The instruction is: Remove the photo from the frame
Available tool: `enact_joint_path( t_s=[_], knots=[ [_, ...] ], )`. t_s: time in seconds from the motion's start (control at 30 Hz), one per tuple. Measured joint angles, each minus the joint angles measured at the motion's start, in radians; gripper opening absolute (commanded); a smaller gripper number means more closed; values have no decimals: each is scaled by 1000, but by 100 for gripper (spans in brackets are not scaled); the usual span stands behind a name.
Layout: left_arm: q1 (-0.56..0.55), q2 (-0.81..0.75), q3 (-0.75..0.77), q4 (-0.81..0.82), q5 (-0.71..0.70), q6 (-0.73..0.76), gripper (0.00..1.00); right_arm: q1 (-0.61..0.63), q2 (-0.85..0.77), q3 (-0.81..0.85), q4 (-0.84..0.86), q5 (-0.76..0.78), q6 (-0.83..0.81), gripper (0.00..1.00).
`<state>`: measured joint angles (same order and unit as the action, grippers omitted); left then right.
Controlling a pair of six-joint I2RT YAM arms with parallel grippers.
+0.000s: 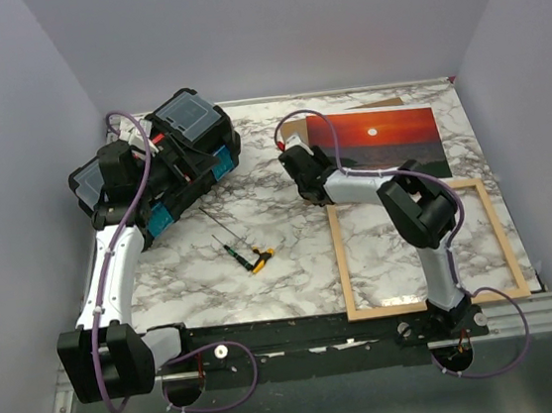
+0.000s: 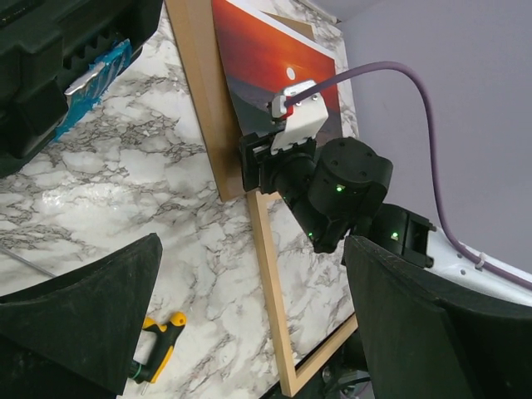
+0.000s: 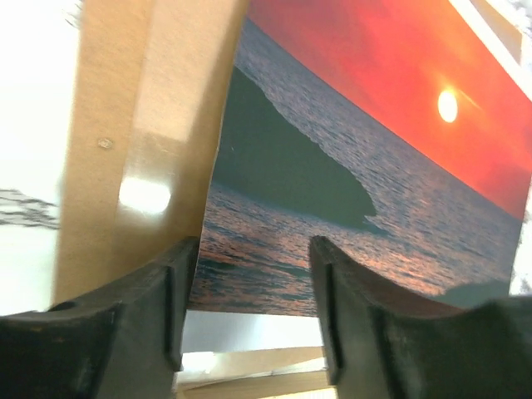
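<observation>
The photo (image 1: 378, 138), a red-orange sunset print, lies flat at the back right on a brown backing board (image 1: 385, 103). The light-wood frame (image 1: 340, 259) lies apart from it, nearer the front right, with marble showing through. My right gripper (image 1: 291, 157) sits low at the photo's left edge. In the right wrist view its jaws (image 3: 253, 253) stand open either side of the photo (image 3: 349, 158), with the board (image 3: 141, 125) to the left. My left gripper (image 1: 167, 169) hovers open over the toolbox; its view shows the frame (image 2: 268, 258) and photo (image 2: 270, 66).
A black toolbox (image 1: 192, 126) with blue latches lies at the back left. A yellow-handled screwdriver (image 1: 259, 259) and a thin metal rod (image 1: 220, 223) lie mid-table. Grey walls close in the sides and back.
</observation>
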<state>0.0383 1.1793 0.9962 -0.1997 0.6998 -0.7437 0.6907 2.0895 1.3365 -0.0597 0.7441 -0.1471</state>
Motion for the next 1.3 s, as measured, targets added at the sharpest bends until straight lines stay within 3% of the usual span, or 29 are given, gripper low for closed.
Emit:
enact_joint_path(
  t_s=[0.27, 0.53, 0.93, 1.3],
  knots=[
    [0, -36, 0, -34, -46, 53, 97, -3, -162, -19, -27, -266, 19, 86],
    [-1, -167, -5, -117, -69, 115, 98, -3, -499, -187, -49, -481, 71, 91],
    [-8, -473, 7, -273, -34, 156, 99, -3, -1191, -216, -320, -460, 374, 92],
    [-10, -708, 203, -319, -36, 129, 98, -3, -1466, -87, -568, -308, 534, 97]
  ],
)
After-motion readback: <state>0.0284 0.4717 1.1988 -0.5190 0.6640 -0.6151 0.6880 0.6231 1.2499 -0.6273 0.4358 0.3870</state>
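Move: The right hand stands low at the near-left corner of the photo, whose middle lies about 11 cm ahead and 17 cm to its right, some 2 cm below. The backing board, partly under the photo, has its middle about 10 cm ahead and 12 cm right; the empty frame's middle is roughly 17 cm back and 21 cm right. From the raised left hand, the photo lies about 22 cm ahead, 41 cm right and 25 cm down. At the photo's near-left corner the right hand's already half-open fingers spread wide and come clear of the photo and board. It first rises with a 5 cm swing left, then sweeps up some 37 cm, back 25 cm towards its base and round to the right, its left side rolling up about 60 degrees and its fingers tipping upwards. The open left hand also withdraws, back 21 cm and up 18 cm, tipping up. ##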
